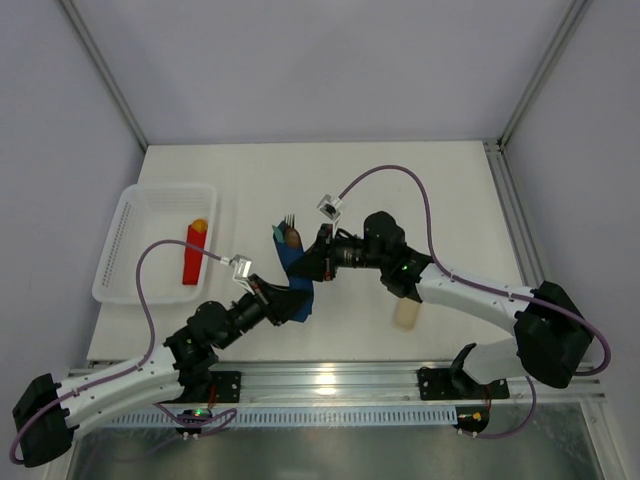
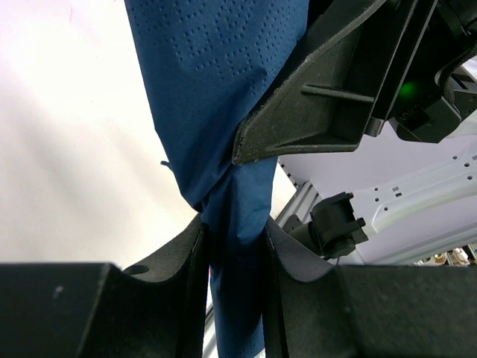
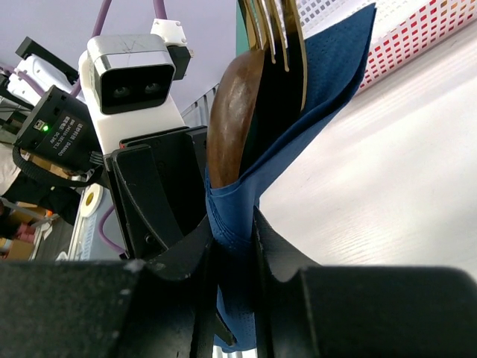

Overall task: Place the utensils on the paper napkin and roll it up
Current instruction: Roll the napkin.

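The navy-blue paper napkin (image 1: 296, 272) is rolled into a narrow bundle near the table's middle. The utensils (image 1: 291, 232) stick out of its far end: a copper-brown spoon bowl (image 3: 231, 112) and fork tines (image 3: 272, 30). My left gripper (image 1: 287, 300) is shut on the napkin's near end (image 2: 237, 246). My right gripper (image 1: 312, 263) is shut on the napkin (image 3: 237, 224) a little farther along, right beside the left one. The utensils' handles are hidden inside the roll.
A white perforated basket (image 1: 130, 250) stands at the left and holds a rolled red napkin with an orange utensil end sticking out. A pale beige rounded bar (image 1: 406, 314) lies under my right arm. The table's front rail (image 1: 330, 385) runs below.
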Action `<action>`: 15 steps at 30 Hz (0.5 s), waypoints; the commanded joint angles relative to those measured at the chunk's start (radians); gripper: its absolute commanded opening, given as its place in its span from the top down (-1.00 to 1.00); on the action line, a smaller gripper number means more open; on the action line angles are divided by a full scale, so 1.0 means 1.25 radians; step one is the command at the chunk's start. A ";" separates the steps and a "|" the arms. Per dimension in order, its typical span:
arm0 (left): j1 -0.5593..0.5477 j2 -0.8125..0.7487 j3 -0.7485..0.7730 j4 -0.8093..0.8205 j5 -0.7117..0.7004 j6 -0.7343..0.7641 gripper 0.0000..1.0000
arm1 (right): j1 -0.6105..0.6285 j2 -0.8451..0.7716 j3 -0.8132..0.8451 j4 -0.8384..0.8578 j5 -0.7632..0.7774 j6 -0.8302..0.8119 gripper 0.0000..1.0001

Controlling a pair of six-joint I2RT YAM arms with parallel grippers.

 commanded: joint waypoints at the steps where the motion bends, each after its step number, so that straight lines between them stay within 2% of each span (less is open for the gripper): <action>1: 0.002 -0.012 0.003 0.061 0.016 0.010 1.00 | 0.002 0.005 0.021 0.075 -0.034 0.001 0.81; 3: 0.002 -0.019 0.003 0.051 0.016 0.011 0.97 | 0.000 0.009 0.020 0.080 -0.038 0.004 0.90; 6: 0.002 -0.036 0.004 0.032 0.012 0.015 0.81 | 0.000 0.010 0.016 0.093 -0.045 0.019 0.93; 7: 0.002 -0.041 0.004 0.024 0.011 0.015 0.68 | 0.000 0.010 0.013 0.098 -0.048 0.024 0.92; 9: 0.002 -0.055 -0.001 0.015 0.001 0.016 0.53 | -0.001 0.010 0.010 0.114 -0.052 0.044 0.93; 12: 0.002 -0.083 -0.004 -0.008 -0.014 0.020 0.09 | -0.001 0.007 0.009 0.115 -0.055 0.058 0.92; 15: 0.002 -0.106 -0.003 -0.031 -0.016 0.027 -0.06 | -0.001 0.003 0.009 0.116 -0.060 0.072 0.92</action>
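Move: The left hand already pinches the lower part of the napkin roll, whose middle lies about 4 cm ahead and 5 cm above it. The right hand grips the roll near its middle, practically at its fingertips, with the fork head about 6 cm ahead, 2 cm left and 9 cm above. The wooden holder lies about 24 cm to the right hand's right, level fore and aft, some 22 cm below. The left fingers let go of the lower part of the napkin roll, their gap nearly doubling while they still straddle it, as that hand rises about 2 cm and eases slightly left. The right hand keeps its pinch on the roll and carries it up roughly 1 cm and a little back, with only a few degrees of turn. ##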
